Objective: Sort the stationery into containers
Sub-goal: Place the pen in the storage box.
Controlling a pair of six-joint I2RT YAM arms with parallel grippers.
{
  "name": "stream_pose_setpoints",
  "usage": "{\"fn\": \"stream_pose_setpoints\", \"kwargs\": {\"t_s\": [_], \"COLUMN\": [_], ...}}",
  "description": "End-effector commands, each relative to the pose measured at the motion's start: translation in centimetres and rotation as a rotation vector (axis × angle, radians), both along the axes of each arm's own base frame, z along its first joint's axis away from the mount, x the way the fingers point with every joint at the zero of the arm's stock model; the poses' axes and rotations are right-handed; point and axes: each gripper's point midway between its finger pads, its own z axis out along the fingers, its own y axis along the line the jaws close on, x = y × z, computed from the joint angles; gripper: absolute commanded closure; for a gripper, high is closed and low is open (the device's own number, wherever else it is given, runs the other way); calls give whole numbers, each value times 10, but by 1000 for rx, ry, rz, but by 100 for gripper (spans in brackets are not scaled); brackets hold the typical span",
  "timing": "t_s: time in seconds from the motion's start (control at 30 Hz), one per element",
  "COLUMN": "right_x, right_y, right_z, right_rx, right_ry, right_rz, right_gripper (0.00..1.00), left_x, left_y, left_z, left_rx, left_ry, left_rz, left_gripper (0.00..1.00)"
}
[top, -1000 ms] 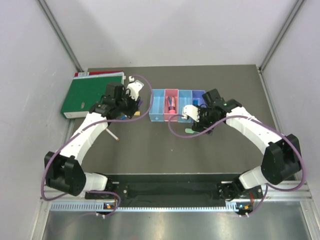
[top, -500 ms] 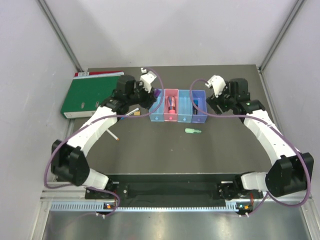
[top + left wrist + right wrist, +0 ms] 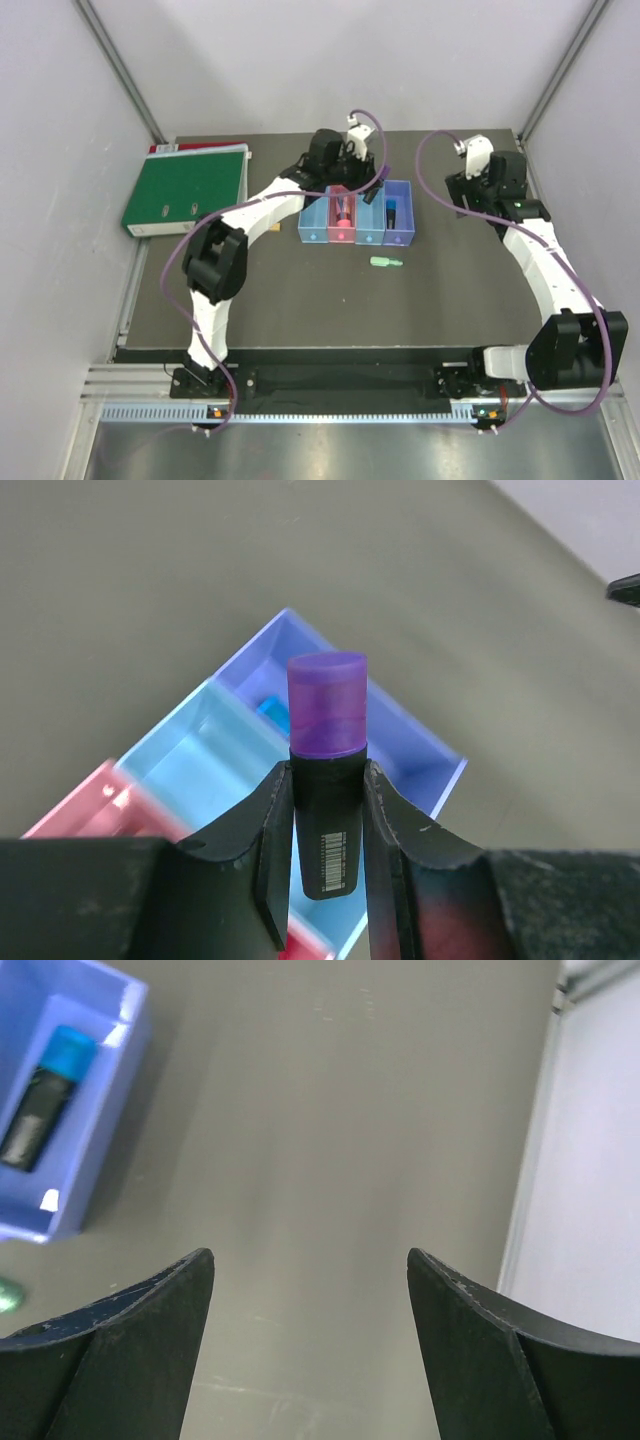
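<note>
My left gripper (image 3: 327, 770) is shut on a black marker with a purple cap (image 3: 327, 705) and holds it above the containers (image 3: 355, 238), over the seam between a light blue bin (image 3: 190, 755) and the purple-blue bin (image 3: 415, 745). From above, that gripper (image 3: 360, 183) hangs at the row's far side. A blue-capped black marker (image 3: 40, 1100) lies in the purple-blue bin (image 3: 399, 236). The pink bin (image 3: 342, 236) holds some items. A green marker (image 3: 386, 263) lies on the table in front of the bins. My right gripper (image 3: 310, 1255) is open and empty, right of the row (image 3: 462, 190).
A large green binder (image 3: 185, 188) lies at the table's back left. The side wall (image 3: 590, 1160) stands close to the right of my right gripper. Purple cables loop over both arms.
The left arm swung right from beside the binder to over the bins, carrying the purple-capped marker. The right arm drew back from the green marker towards the back right, jaws widening.
</note>
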Motion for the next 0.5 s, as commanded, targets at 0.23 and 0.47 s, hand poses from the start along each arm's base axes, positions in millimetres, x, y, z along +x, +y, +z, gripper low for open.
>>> {"fn": "stream_pose_setpoints", "kwargs": {"t_s": [0.23, 0.47], "right_x": [14, 9], "right_y": [-35, -30], "right_z": [37, 38], "right_rx": [31, 63], "right_ry": [-124, -118], "right_rz": [-124, -120], "right_gripper": [22, 22], "left_x": [7, 20], "left_y": [-79, -86], "left_z": [7, -24], "left_rx": [-174, -195], "left_ry": [5, 41], "left_rz": [-60, -4], "left_gripper": [100, 100]}}
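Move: The purple-capped pen is already in the left gripper. The storage box's purple end compartment lies about 8 cm to its right, 4 cm ahead and 15 cm below. The blue-capped marker in it is about 6 cm right and 4 cm ahead. The light-blue compartment is 4 cm ahead and 1 cm right, the pink one 4 cm ahead and 7 cm left; the green highlighter sits 11 cm back, 5 cm right. From the right gripper the purple compartment is about 11 cm left and 9 cm ahead. Bring the left gripper about 8 cm to the right, from over the light-blue compartment towards the purple end compartment, slowing as it gets there, and let it sink some 5 cm, mostly in the second half. Keep the pen pinched and tip the hand only slightly. Draw the empty, open right gripper another 3 cm right, away from the box. ##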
